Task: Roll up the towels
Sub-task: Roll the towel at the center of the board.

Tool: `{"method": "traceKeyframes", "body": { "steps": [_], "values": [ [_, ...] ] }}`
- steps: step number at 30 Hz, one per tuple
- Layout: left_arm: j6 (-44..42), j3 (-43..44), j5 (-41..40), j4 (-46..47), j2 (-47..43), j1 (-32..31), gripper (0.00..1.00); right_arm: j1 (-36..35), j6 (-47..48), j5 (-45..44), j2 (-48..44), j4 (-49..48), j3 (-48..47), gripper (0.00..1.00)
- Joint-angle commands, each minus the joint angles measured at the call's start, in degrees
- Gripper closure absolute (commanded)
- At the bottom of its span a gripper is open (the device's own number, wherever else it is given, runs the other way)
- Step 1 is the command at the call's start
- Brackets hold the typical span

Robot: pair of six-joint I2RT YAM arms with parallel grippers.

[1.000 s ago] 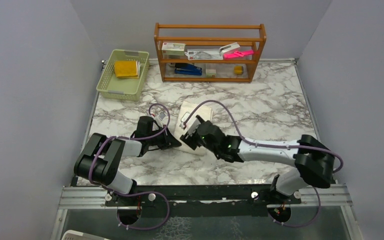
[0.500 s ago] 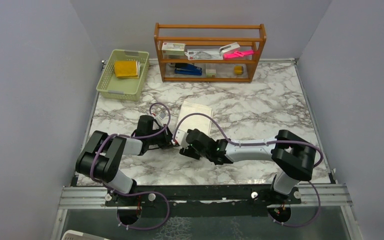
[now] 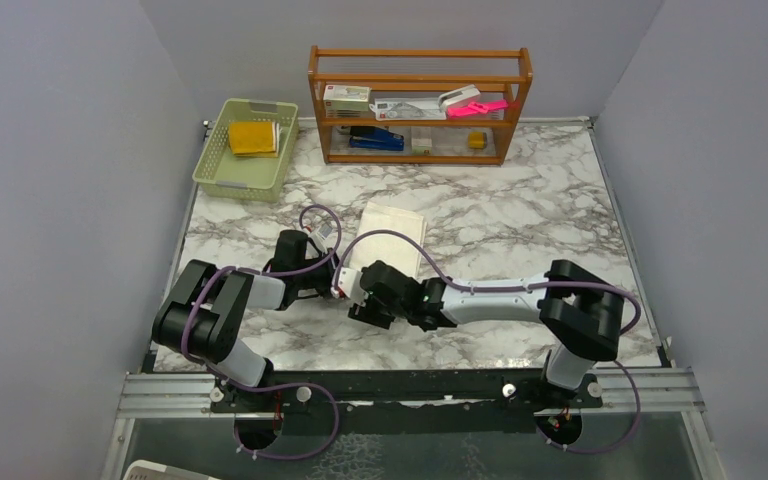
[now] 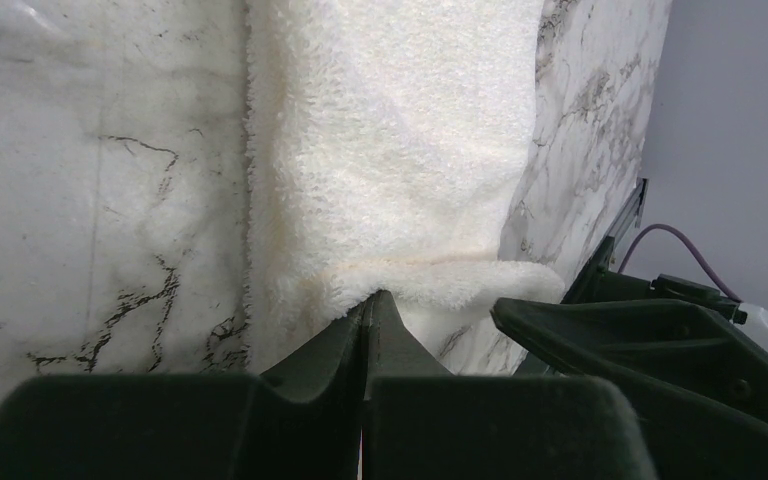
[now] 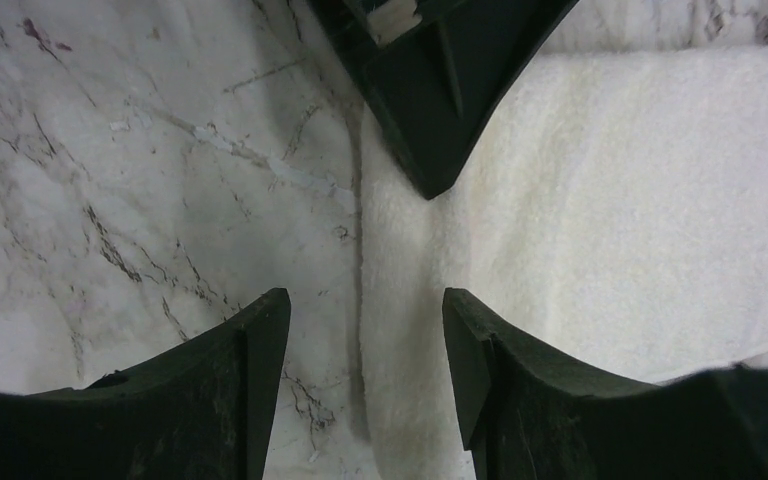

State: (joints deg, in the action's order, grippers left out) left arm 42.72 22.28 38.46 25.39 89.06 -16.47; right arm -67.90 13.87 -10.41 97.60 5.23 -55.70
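Observation:
The cream-white towel [image 3: 393, 223] lies flat on the marble table, its near end hidden under both grippers. My left gripper [image 3: 337, 286] is shut, its tips pinching the towel's curled near edge [image 4: 430, 275]. My right gripper [image 3: 354, 301] is open just beside it; in the right wrist view [image 5: 360, 312] its jaws straddle the towel's side edge [image 5: 400, 330], one finger over marble, one over cloth. The left gripper's fingers [image 5: 430, 100] show just ahead of it. The mustard-yellow towel [image 3: 253, 137] lies folded in the green basket [image 3: 222, 178].
A wooden shelf [image 3: 420, 105] with boxes, a stapler and small items stands at the back. The basket is at the back left. Grey walls close in both sides. The two grippers are very close together at the towel's near end.
My right gripper has come lower and nearer, off the middle of the cream towel to its near-left edge beside the left gripper. The left gripper has barely moved.

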Motion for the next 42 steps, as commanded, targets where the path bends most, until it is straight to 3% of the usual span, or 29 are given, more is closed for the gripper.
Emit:
{"method": "traceKeyframes", "body": {
  "steps": [1, 16, 27, 34, 42],
  "values": [
    [-3.97, -1.98, -9.70, -7.96, 3.49, 0.03, 1.00, -0.24, -2.36, 2.18, 2.81, 2.50, -0.31, 0.42],
    [-4.30, -1.77, -9.54, -7.92, 3.50, -0.49, 1.00, 2.58, -3.31, -1.05, 4.57, 0.56, 1.34, 0.43],
    [-4.57, -1.27, -9.47, -8.22, 3.50, -0.45, 1.00, 6.01, -6.13, -1.05, 7.42, 5.49, -0.97, 0.45],
    [-4.45, -0.77, -9.18, -8.55, 3.58, -0.45, 1.00, 6.04, -7.10, 0.23, 11.35, 10.66, -3.28, 0.55],
    [-3.84, 0.58, -8.35, -9.41, 3.45, -0.49, 1.00, 6.03, -7.40, 2.44, 14.87, 14.47, -5.40, 0.75]
  ]
}}
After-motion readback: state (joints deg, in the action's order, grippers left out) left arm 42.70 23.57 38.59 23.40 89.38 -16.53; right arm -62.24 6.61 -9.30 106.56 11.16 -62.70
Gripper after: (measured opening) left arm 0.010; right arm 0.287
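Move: The right hand hovers with open fingers close to the folded white towel. The near edge it goes for is about 3 cm ahead, 1 cm to its right and 4 cm below. The left fingertips, already pinching that edge's left end, are some 5 cm ahead, 2 cm to the left and 2 cm lower; the towel's middle is about 11 cm ahead, 3 cm right and 4 cm below. From the left hand, the spot aimed at lies roughly 2 cm back, 3 cm right and 1 cm lower. Straight down about 3 cm first, then low and forward some 3–4 cm, the right hand brings its open fingers astride the towel's near edge beside the left fingertips, turning about 10 degrees clockwise. There it closes to roughly half its starting gap and pinches the edge strip from both sides, easing slightly left, while the left hand stays put and keeps its pinch. ##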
